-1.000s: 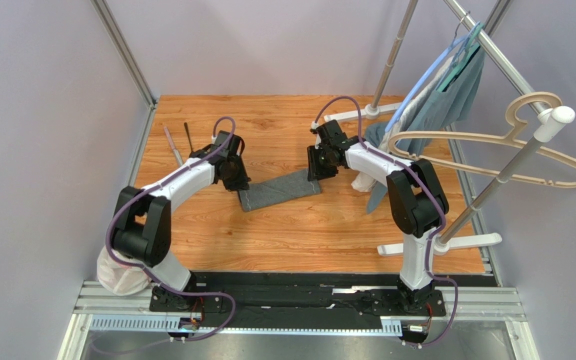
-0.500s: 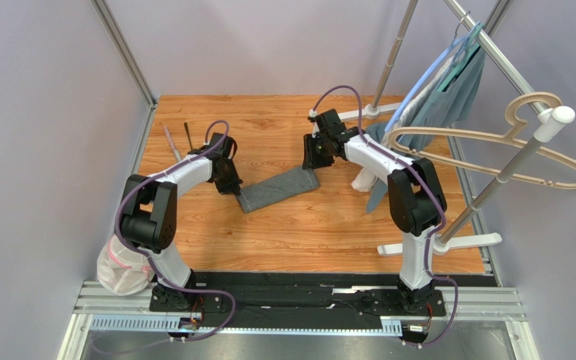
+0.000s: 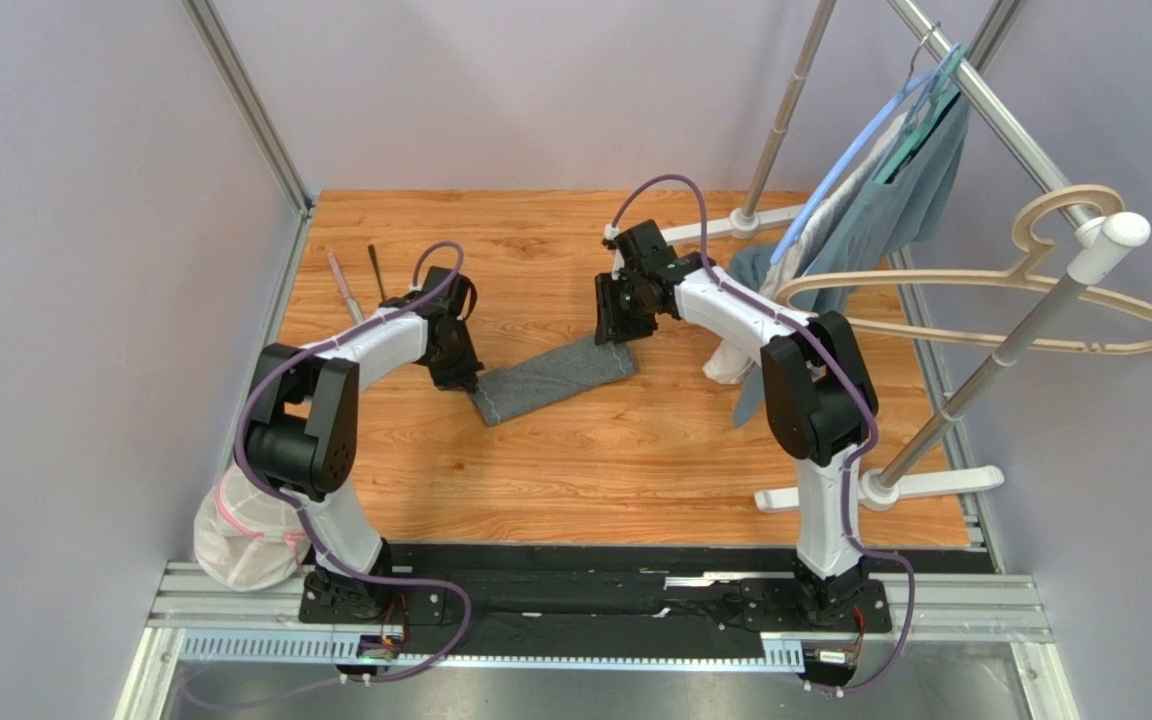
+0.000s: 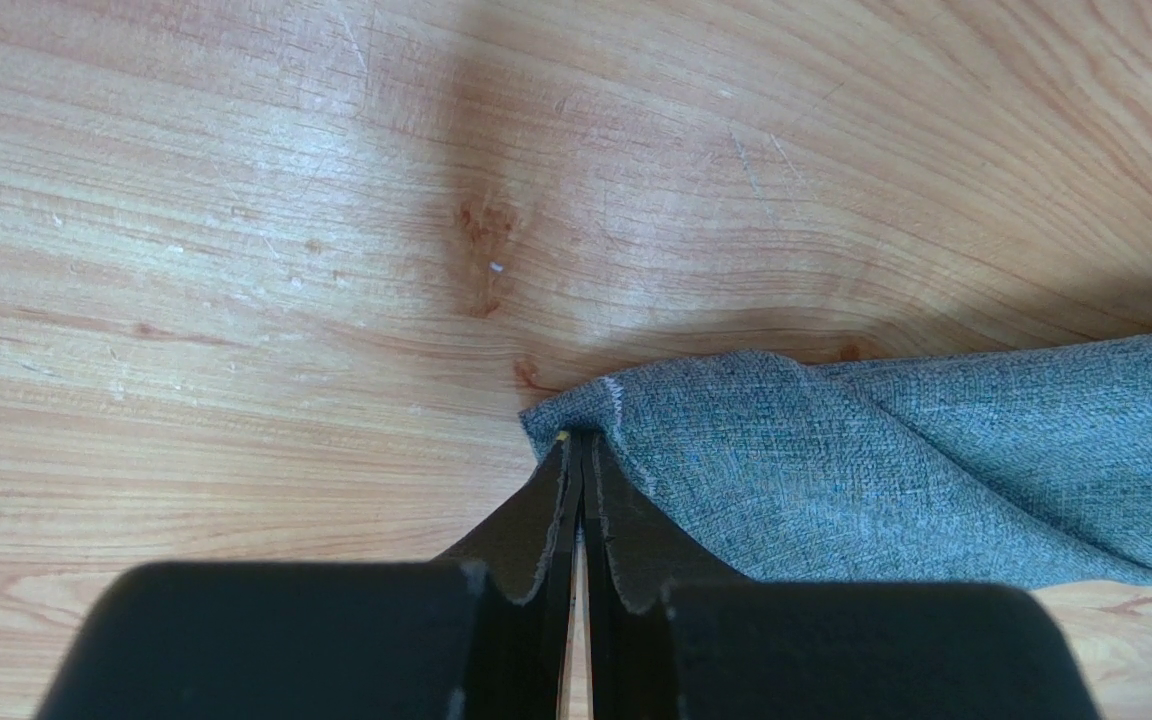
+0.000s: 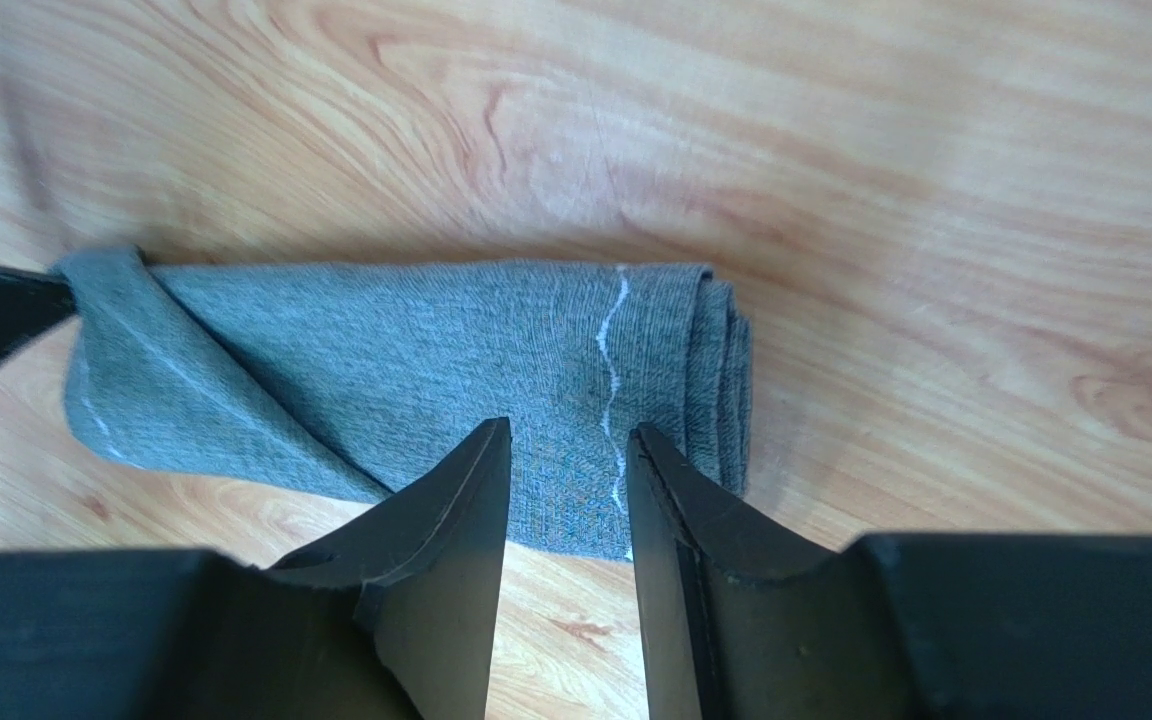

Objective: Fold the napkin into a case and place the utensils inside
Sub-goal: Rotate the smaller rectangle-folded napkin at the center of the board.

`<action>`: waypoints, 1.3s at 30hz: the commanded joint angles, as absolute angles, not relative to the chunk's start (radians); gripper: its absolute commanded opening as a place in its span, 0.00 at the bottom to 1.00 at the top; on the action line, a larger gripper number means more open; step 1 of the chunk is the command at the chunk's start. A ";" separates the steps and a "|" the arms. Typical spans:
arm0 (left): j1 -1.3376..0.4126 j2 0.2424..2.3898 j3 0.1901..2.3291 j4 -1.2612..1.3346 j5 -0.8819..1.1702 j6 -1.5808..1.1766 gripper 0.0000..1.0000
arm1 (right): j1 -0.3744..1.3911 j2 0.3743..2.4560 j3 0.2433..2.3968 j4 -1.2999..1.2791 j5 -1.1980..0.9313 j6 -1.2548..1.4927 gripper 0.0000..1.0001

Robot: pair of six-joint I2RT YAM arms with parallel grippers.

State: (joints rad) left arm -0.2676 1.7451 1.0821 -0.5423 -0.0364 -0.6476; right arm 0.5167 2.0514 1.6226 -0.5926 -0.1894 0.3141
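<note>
The napkin (image 3: pixel 555 380) lies on the wooden table as a narrow folded strip, the case shape, with pale stitching near its right end (image 5: pixel 612 353). My left gripper (image 3: pixel 462 365) is shut on the strip's left corner (image 4: pixel 579 438), and the cloth (image 4: pixel 913 450) runs off to the right. My right gripper (image 3: pixel 614 320) hovers open just over the right end (image 5: pixel 567 450), with nothing between its fingers. In the right wrist view a top layer of the napkin (image 5: pixel 387 360) is peeled back at the left. The utensils lie at the back left: a silver-grey knife (image 3: pixel 345 288) and a black spoon (image 3: pixel 378 273).
A clothes rack stands at the right with a teal-grey garment (image 3: pixel 905 188), a beige hanger (image 3: pixel 988 308) and white base feet (image 3: pixel 883 488). A white bag (image 3: pixel 237 540) sits by the left arm's base. Metal frame posts (image 3: pixel 249 105) edge the table.
My left gripper has come down at the napkin's left corner and drawn slightly left. My right gripper has shifted left and back over the strip's right end.
</note>
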 commanded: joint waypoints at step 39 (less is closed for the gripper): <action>-0.018 1.571 1.461 -0.826 0.057 -0.463 0.49 | 0.666 1.669 1.442 -0.574 -0.253 0.374 0.75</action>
State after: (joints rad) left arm -0.0456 1.3754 1.2304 -0.7219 0.1314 -0.5987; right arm 0.6224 1.7969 1.5291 -0.6331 -0.2115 0.3515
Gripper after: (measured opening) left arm 0.481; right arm 0.737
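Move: The folded napkin lies slantwise, its left end at the left hand's shut fingertips; its middle is about 11 cm to that hand's right, 2 cm ahead and 1 cm below. The black spoon is about 15 cm ahead and 12 cm left of the left hand, the knife about 14 cm ahead and 16 cm left, both at table level. From the half-open right hand, above the napkin's right end, its middle is about 7 cm left, 5 cm back and 5 cm lower. The napkin is turned from both ends: the left hand, shut fingertips still at the left end, drags back about 6 cm and a little left, while the right dips 3–4 cm at the other end and pushes forward some 8 cm. Both then rise clear, opening wider: the left climbs about 16 cm, swinging forward and left, the right draws back about 14 cm. ##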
